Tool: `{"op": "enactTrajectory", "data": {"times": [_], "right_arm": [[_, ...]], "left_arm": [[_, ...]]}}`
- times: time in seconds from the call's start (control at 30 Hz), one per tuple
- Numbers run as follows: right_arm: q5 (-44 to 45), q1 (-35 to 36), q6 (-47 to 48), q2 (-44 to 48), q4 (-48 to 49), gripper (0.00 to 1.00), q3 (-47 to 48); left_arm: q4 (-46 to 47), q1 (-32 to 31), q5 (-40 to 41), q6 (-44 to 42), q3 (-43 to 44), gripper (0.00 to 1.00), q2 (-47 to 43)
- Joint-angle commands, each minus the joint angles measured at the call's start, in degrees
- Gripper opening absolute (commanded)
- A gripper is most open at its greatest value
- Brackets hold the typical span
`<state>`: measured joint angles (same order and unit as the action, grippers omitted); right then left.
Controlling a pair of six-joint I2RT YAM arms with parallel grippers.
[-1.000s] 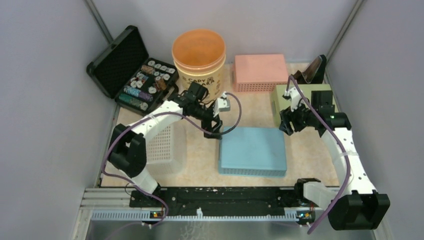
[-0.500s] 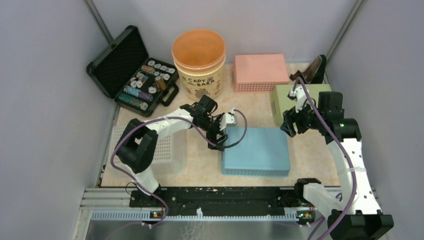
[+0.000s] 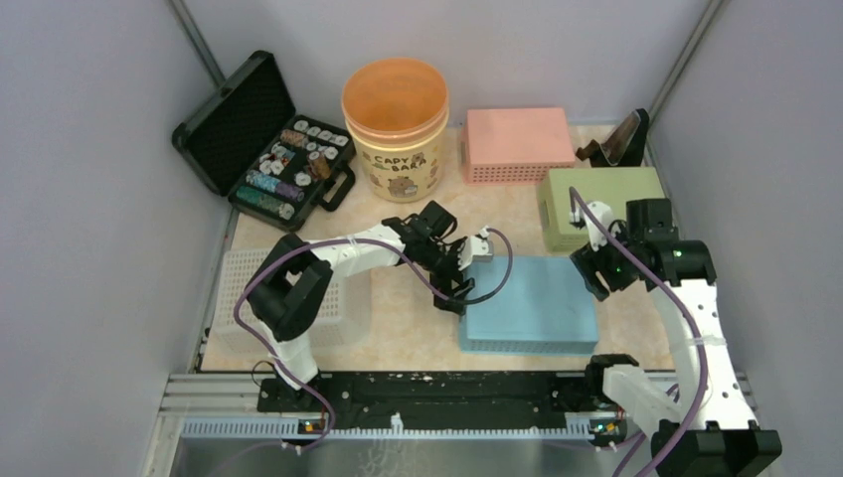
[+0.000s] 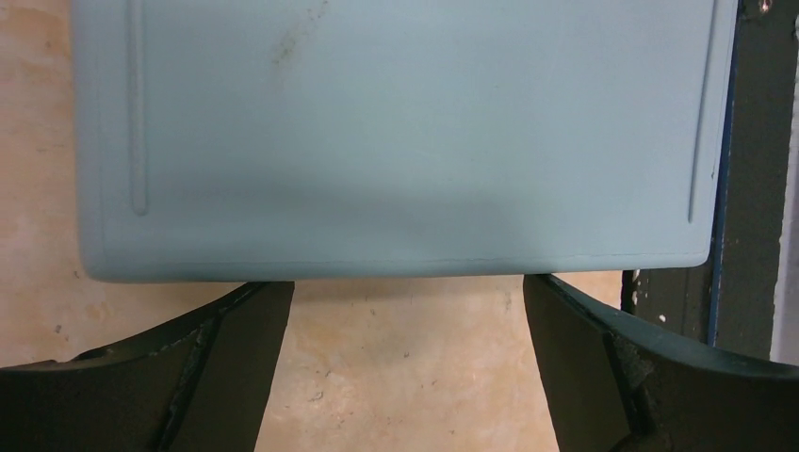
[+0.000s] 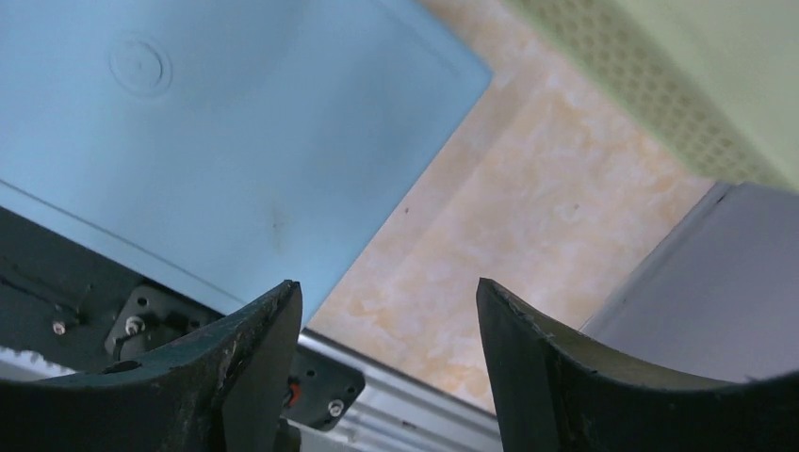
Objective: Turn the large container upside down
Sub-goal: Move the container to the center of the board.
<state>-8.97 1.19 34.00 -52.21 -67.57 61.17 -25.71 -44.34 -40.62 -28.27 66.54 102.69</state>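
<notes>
The large container (image 3: 527,303) is a light-blue rectangular basket lying with its flat base up, near the front of the table between the two arms. My left gripper (image 3: 459,288) is open at its left edge. In the left wrist view the fingertips reach the container's (image 4: 405,141) near edge, and only bare table lies in the left gripper (image 4: 405,367). My right gripper (image 3: 594,273) is open over the container's right edge. The right wrist view looks down on the blue base (image 5: 217,141), with nothing inside the right gripper (image 5: 388,311).
A green box (image 3: 596,194) stands just behind the right gripper, and a pink basket (image 3: 517,142) behind that. An orange tub (image 3: 396,119) and an open black case of chips (image 3: 268,139) are at the back left. A white basket (image 3: 328,298) lies under the left arm. The base rail (image 3: 427,393) runs along the front.
The blue container has slid right and slightly toward the front. My left gripper followed it to the right, still open. My right gripper moved nearer the front and opened a little wider.
</notes>
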Motion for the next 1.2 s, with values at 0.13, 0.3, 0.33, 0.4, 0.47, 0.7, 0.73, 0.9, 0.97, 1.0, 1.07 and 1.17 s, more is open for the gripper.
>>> {"op": "enactTrajectory", "data": {"times": [0.13, 0.3, 0.33, 0.4, 0.47, 0.7, 0.73, 0.9, 0.97, 1.0, 1.07, 1.17], "right_arm": [[0.53, -3.88, 3.53, -0.71, -4.91, 0.70, -7.36], [-4.33, -10.92, 8.29, -3.07, -3.30, 0.69, -9.16], [-4.27, -12.23, 8.93, -3.51, -2.49, 0.69, -9.40], [-4.29, -14.91, 10.73, -4.49, -1.37, 0.69, -10.01], [-5.43, -18.42, 13.20, -6.05, -1.18, 0.69, -10.35], [-12.28, -33.08, 22.74, -13.81, -1.43, 0.67, -8.59], [-12.82, -34.10, 23.71, -14.77, -1.60, 0.67, -8.26], [-13.51, -35.89, 24.35, -17.14, 0.55, 0.65, -7.97], [-13.22, -36.51, 23.84, -17.38, 1.93, 0.65, -7.73], [-13.04, -36.93, 23.49, -17.65, 2.72, 0.65, -7.43], [-12.76, -38.16, 22.79, -18.32, 4.19, 0.65, -6.50], [-12.49, -40.73, 22.01, -20.37, 5.21, 0.65, -4.42]], "left_arm": [[5.83, -3.29, 0.92, 8.62, 5.01, 0.99, 2.68], [7.27, -5.05, 2.57, 10.92, 6.85, 0.99, 4.88], [7.49, -5.45, 2.91, 11.38, 7.37, 0.99, 5.50], [7.65, -5.96, 3.22, 12.20, 8.67, 0.99, 7.08], [8.13, -6.32, 3.71, 13.05, 9.83, 0.99, 8.40], [9.53, -7.03, 5.07, 15.95, 14.13, 0.99, 13.19], [9.65, -7.12, 4.94, 16.42, 15.00, 0.99, 14.03], [9.68, -7.62, 4.25, 18.62, 19.77, 0.99, 17.62], [9.67, -7.90, 4.03, 19.43, 21.80, 0.99, 18.95], [9.64, -8.02, 3.87, 19.74, 22.82, 0.99, 19.62], [9.71, -8.40, 3.43, 20.35, 24.94, 0.99, 20.98], [9.51, -9.11, 2.97, 21.09, 27.79, 0.99, 23.14]]}}
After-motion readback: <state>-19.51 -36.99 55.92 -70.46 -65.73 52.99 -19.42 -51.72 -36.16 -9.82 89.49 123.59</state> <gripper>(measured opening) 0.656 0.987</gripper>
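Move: The left hand is already at the blue container's left wall, its open fingers low against it; the container's middle lies about 14 cm to the right, 2 cm back, nearly level. The green container stands some 28 cm right and 17 cm ahead, the white one 33 cm to the left, level fore and aft. From the raised right hand the blue container's middle is about 12 cm left, 4 cm back and 14 cm below; the green container is 15 cm ahead and 3 cm right. Rightward, the left hand keeps pushing the blue container by its left wall with open fingertips, going about 11 cm and easing some 3 cm forward towards the end. The right hand first drops and draws back, then sweeps right as well, about 10 cm across and 9 cm down, turning slightly clockwise, to bring its still-open fingers astride the container's right edge, one over the top face and one outside. ##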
